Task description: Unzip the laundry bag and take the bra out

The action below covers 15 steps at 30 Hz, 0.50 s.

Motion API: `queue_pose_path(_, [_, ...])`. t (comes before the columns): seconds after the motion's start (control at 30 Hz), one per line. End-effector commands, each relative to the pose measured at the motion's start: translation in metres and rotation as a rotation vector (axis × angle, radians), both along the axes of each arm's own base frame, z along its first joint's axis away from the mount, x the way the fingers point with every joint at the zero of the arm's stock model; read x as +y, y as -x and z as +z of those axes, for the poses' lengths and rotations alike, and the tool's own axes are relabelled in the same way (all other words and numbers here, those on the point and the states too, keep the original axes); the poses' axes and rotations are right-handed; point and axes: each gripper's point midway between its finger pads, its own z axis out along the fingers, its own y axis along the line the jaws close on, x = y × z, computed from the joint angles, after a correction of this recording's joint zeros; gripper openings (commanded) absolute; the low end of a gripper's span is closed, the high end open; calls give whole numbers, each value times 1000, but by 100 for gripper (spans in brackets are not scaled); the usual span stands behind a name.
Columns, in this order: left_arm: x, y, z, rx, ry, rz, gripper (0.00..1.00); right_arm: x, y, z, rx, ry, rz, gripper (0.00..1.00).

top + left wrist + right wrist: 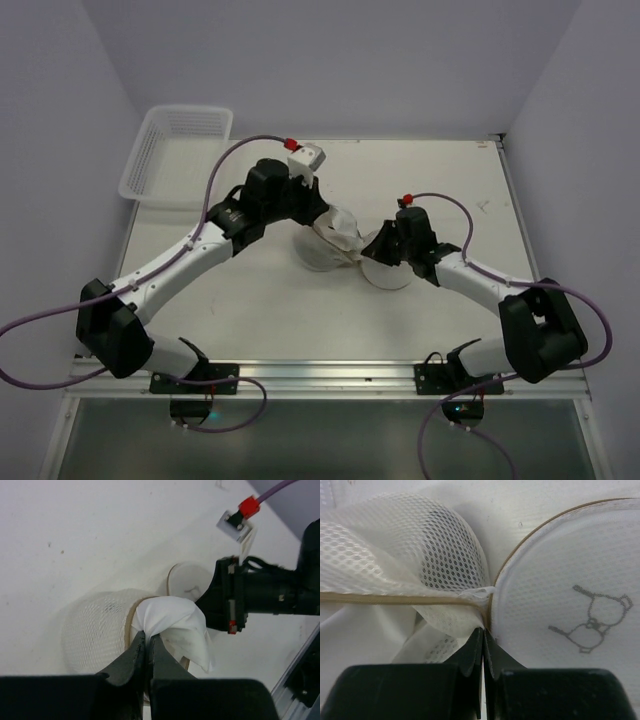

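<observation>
The laundry bag lies on its side in the middle of the table, its white mesh body open. Its round lid, marked with the bra icon, is flapped out flat to the right. A bunch of smooth white cloth, the bra, sticks out of the bag's mouth. My left gripper is shut on that cloth at the tan rim. My right gripper is shut at the seam where the lid joins the body, its tips pinching the mesh edge there. The zipper pull is not visible.
A white lattice basket stands at the table's far left corner. The two wrists nearly meet over the bag, with the right wrist just beyond the lid. A metal rail runs along the near edge.
</observation>
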Motion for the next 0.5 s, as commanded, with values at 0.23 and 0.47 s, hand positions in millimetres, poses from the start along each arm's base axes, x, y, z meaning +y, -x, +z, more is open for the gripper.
queue_pose_path(0.23, [-8,1,204,-266,625,-123,0,-3,-10,17,-77,25,6,0])
queue_pose_path(0.47, [-16,6,212,-189,830,-184,0,-3,-13,28,-99,34,13,0])
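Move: The left hand already pinches the white cloth, partly pulled out of the laundry bag. The bag's middle is almost straight beneath it, about 18 cm down. The bag's round lid lies some 13 cm to that hand's right and 4 cm back, near the table. The white bin is roughly 35 cm left and 25 cm ahead. For the right hand, shut on the rim beside the lid, the bag's middle is about 8 cm left, 2 cm ahead and slightly below. Keeping the white cloth pinched in its closed fingers, the left hand draws it quickly upward out of the bag, away from the mouth, by about 18 cm, with hardly any travel sideways. As it climbs, the wrist swings some 40 degrees so the fingers, pointing right and downward, come up to about level. The right hand stays in place, still pinching the bag's rim beside the lid. ##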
